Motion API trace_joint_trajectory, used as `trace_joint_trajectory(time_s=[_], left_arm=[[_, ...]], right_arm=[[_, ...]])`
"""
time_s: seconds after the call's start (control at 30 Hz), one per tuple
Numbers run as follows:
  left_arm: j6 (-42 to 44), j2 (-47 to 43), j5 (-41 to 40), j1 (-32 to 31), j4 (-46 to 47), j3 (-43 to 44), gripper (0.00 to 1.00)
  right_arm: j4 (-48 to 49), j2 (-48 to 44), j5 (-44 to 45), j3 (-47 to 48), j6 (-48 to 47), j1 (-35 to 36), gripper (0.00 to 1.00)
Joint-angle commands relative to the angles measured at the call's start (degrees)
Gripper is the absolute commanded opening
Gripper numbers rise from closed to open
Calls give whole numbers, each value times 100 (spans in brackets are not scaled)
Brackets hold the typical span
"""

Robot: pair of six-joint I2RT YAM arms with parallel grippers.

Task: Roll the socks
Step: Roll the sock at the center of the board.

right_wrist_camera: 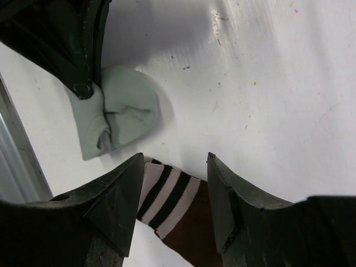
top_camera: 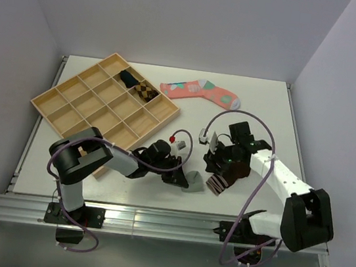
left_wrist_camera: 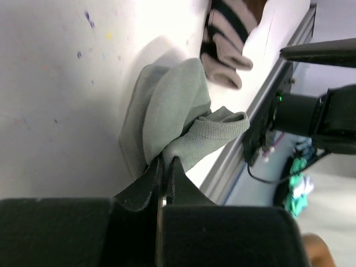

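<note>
The grey sock (top_camera: 192, 181) lies bunched near the table's front edge. My left gripper (top_camera: 182, 177) is shut on it; in the left wrist view the fingertips (left_wrist_camera: 165, 161) pinch a fold of the grey sock (left_wrist_camera: 178, 117). Just to its right lies the dark brown sock (top_camera: 225, 177), its striped cuff (left_wrist_camera: 225, 39) towards the grey one. My right gripper (right_wrist_camera: 173, 158) stands open over the brown sock (right_wrist_camera: 178, 206), one finger on each side of the cuff. The grey sock (right_wrist_camera: 119, 111) shows beyond it.
A wooden compartment tray (top_camera: 69, 102) sits at the back left with a dark rolled sock (top_camera: 128, 78) and a checkered one (top_camera: 145, 90) in it. A pink patterned sock (top_camera: 200, 91) lies behind. The table's front rail (top_camera: 173, 216) runs close to both socks.
</note>
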Motion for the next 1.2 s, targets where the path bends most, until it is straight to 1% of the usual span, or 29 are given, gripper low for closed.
trace_joint_trajectory(time_s=[0.0,0.07,0.2,0.27,0.4,0.47,0.77,1.03,1.17], left_arm=[[155,383,575,27,-2041,-103,0],[120,479,804,80,-2085,3,0],[216,612,805,168,-2480,223,0],[156,629,866,247,-2464,232,0],[94,664,946,344,-2525,337,0],[102,717,989,344,-2551,390,0],[41,831,1042,379,-2595,566,0],[85,840,1043,406,-2560,575,0],[85,823,1060,414,-2551,575,0]], right_arm=[[404,-376,-119,-271,-450,173,57],[527,-656,-93,-472,-477,323,57],[808,-1299,135,-903,-442,814,56],[861,-1667,259,-1053,-407,1113,56],[678,-2116,452,-1291,-319,1562,56],[546,-2196,514,-1318,-328,1807,57],[703,-1959,927,-1642,-153,2642,54],[1151,-1521,1366,-1819,-65,3047,52],[1397,-1240,1437,-1854,-38,3136,51]])
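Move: The grey sock's half-made roll is pinched in the left fingertips, its middle about 3 cm to the right of the left hand point, level fore and aft and about 1 cm lower. From the right hand, open and empty, that roll lies some 7 cm back, 5 cm left and 6 cm down. The brown sock's striped cuff sits about 5 cm back and 3 cm right of the right hand, 7 cm below. The grey sock stays pinched in the left fingers, which draw it back a centimetre or two while that hand rolls some 15 degrees. The right hand swings back about 11 cm and 4 cm left, rising slightly at first, then sinks about 5 cm towards the roll's near end, turning counter-clockwise, its half-open fingers coming down astride that end without closing. ##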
